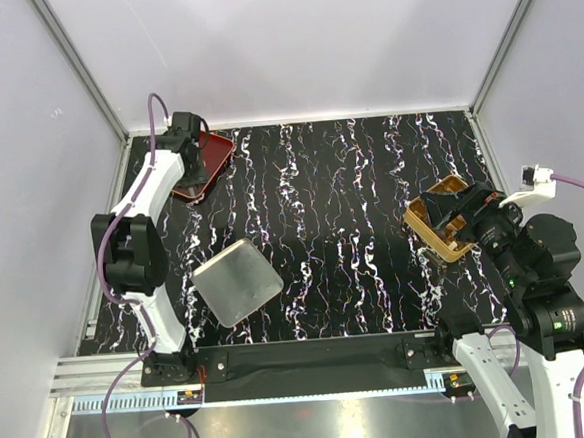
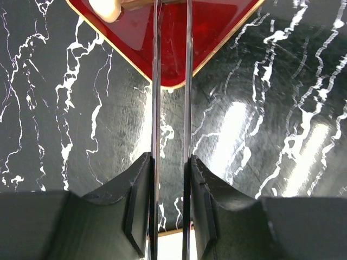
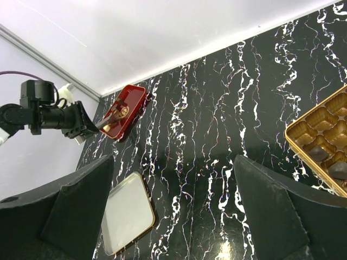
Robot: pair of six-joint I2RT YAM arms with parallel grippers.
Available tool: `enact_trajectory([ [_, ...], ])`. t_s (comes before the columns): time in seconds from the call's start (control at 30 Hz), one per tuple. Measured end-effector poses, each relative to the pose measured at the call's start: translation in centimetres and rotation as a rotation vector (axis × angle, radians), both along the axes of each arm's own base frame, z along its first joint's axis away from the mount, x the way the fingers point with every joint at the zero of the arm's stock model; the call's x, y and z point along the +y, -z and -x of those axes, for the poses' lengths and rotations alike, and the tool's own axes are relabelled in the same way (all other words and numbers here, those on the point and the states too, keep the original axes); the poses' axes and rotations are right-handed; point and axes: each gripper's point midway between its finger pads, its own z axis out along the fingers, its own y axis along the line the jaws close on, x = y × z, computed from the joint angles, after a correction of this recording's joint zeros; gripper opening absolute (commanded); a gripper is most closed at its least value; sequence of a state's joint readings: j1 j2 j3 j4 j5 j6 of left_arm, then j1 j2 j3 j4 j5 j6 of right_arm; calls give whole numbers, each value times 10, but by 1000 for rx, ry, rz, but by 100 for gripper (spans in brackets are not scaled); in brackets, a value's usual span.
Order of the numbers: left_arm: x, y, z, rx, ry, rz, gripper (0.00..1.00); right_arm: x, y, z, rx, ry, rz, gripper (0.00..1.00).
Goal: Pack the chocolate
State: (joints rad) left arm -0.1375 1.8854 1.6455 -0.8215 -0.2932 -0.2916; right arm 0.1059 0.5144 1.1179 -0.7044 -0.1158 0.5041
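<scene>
The red tray (image 2: 179,43) lies at the table's far left (image 1: 211,164). A cream chocolate (image 2: 105,8) sits in it at the top edge of the left wrist view. More chocolate pieces (image 3: 122,111) show in the tray from afar. My left gripper (image 2: 169,162) hangs over the tray's near corner, shut on a pair of thin tongs whose tips reach into the tray. The gold compartmented box (image 3: 320,132) at the right holds two dark chocolate pieces (image 3: 319,153). My right gripper (image 3: 173,162) is open and empty, raised beside the box (image 1: 435,231).
A silver square lid (image 1: 237,282) with a gold rim lies flat at the near left of the black marbled table (image 1: 331,206). White walls and aluminium posts (image 1: 83,68) close the table in at the back and sides.
</scene>
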Motion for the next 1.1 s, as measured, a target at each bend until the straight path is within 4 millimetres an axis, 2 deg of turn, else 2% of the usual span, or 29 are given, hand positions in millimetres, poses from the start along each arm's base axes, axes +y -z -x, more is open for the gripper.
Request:
enact_trajectory([
  [0.17, -15, -28, 7, -55, 39, 23, 31, 0, -1, 2, -5, 0, -10, 100],
  [0.27, -44, -51, 12, -112, 110, 36, 32, 1, -2, 3, -7, 0, -17, 99],
  [0.37, -92, -72, 19, -160, 227, 70, 32, 1, -2, 3, -5, 0, -21, 100],
  [0.5, -177, -95, 36, -206, 427, 160, 32, 1, -1, 6, 2, 2, -27, 100],
  [0.57, -211, -105, 42, -230, 501, 211, 31, 0, 0, 9, 3, 2, -27, 100],
  [0.6, -243, -111, 54, -242, 577, 252, 31, 0, 0, 11, 0, 2, -28, 100],
  [0.67, -283, -116, 68, -251, 663, 307, 31, -1, -1, 14, 0, 3, -27, 100],
  [0.8, -362, -113, 104, -231, 839, 412, 31, -1, -5, 16, -9, 3, -28, 100],
  [0.9, -402, -100, 123, -193, 925, 448, 31, -1, -7, 17, -12, 3, -28, 100],
  [1.0, -431, -81, 138, -148, 985, 466, 31, -1, -8, 17, -17, 3, -25, 100],
  [1.1, -442, -63, 147, -103, 1010, 464, 31, -1, -10, 18, -23, 3, -22, 100],
])
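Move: The left hand, with a chocolate already in its long finger extensions at the red tray, is bound for the gold compartment tray, about 62 cm to its right, 13 cm farther back and 12 cm below it. The red tray's middle is some 12 cm ahead, 1 cm right and 12 cm below; the grey plate lies about 22 cm back, 13 cm right and 13 cm below. From the right hand the gold tray is roughly 13 cm ahead, 9 cm right and 35 cm below. The left arm carries the pinched chocolate up out of the red tray and in one fast arc some 44 cm to the right towards the gold compartment tray, drawing back about 15 cm as it goes. It climbs roughly 12 cm over the first two thirds and then sinks about half of that, while the wrist turns some 60 degrees clockwise so the long tips swing out to the right, the fingers keeping their grip without opening or closing. ##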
